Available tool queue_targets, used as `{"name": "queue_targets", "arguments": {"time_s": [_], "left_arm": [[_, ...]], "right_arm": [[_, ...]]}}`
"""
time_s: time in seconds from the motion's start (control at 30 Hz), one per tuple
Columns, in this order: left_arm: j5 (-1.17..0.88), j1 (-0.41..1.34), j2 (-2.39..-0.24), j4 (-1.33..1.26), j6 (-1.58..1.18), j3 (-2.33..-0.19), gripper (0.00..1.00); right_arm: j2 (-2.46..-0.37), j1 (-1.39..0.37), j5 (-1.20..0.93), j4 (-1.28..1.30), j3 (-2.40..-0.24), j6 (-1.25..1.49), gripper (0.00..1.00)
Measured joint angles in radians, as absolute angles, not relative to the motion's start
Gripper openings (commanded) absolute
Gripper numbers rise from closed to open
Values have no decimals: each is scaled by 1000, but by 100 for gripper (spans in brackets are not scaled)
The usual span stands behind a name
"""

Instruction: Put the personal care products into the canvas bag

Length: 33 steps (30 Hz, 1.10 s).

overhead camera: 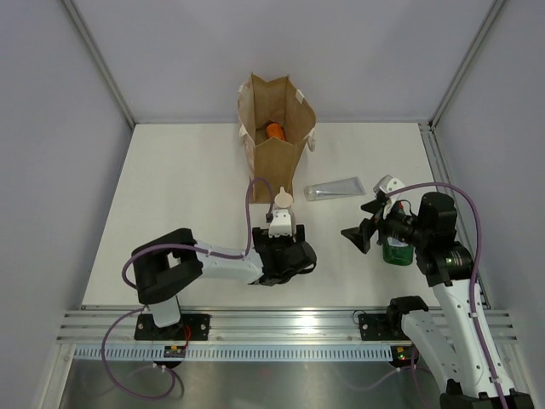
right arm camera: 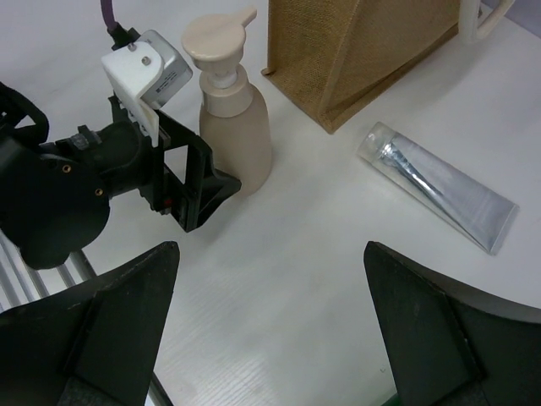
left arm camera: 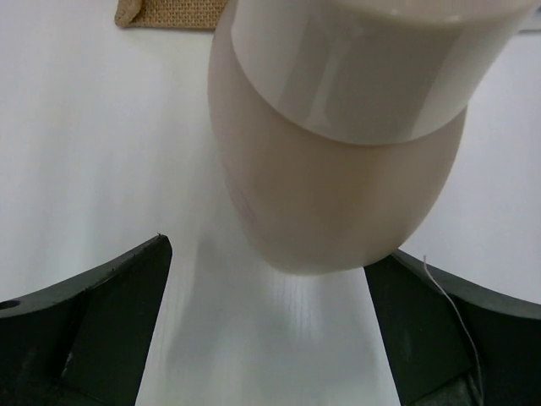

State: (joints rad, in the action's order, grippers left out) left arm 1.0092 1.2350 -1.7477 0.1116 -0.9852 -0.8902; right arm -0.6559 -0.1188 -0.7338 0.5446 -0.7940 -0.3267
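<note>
The tan canvas bag (overhead camera: pixel 274 141) stands open at the back, with an orange bottle (overhead camera: pixel 275 130) inside it. A beige-pink pump bottle (overhead camera: pixel 282 203) stands upright in front of the bag. My left gripper (overhead camera: pixel 281 225) is open, its fingertips on either side of the bottle's base (left arm camera: pixel 338 178); no contact shows. The silver tube (overhead camera: pixel 334 189) lies flat to the bag's right. My right gripper (overhead camera: pixel 361 230) hangs open over bare table with nothing in it. A dark green bottle (overhead camera: pixel 396 250) is partly hidden under the right arm. The right wrist view shows the pump bottle (right arm camera: pixel 234 127), tube (right arm camera: pixel 441 188) and bag (right arm camera: pixel 355 59).
An aluminium rail (overhead camera: pixel 272 325) runs along the near table edge. Grey enclosure walls with metal posts (overhead camera: pixel 98 60) close in the left, right and back. The bag's whitish handle (right arm camera: pixel 482 19) hangs on its side.
</note>
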Motion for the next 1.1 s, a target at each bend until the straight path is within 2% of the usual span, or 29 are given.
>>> {"name": "queue_targets", "arguments": {"time_s": [0.63,1.1], "left_arm": [[810,1077,-1802,-212,-632,-878,99],[807,1052,-1802,-234,-559,-915,99]], "right_arm": [[-661,-73,-807,547,-794,-334,100],[-661,-68,-814,547,-794,-337,100]]}}
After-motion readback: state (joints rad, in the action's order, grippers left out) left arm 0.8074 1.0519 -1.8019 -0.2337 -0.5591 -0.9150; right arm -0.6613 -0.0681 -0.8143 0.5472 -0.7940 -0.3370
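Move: The pump bottle stands some 5 cm ahead of the left hand and 1 cm to its right, its middle about 3 cm higher. The canvas bag stands behind the bottle, roughly 16 cm ahead of the hand and 2 cm left; the clear tube lies about 13 cm ahead and 15 cm right. From the idle right hand, the bottle is about 7 cm ahead, 16 cm left and 15 cm below. The left hand, fingers wide open, pushes the pump bottle forward about 7 cm towards the bag, turning slightly clockwise. ##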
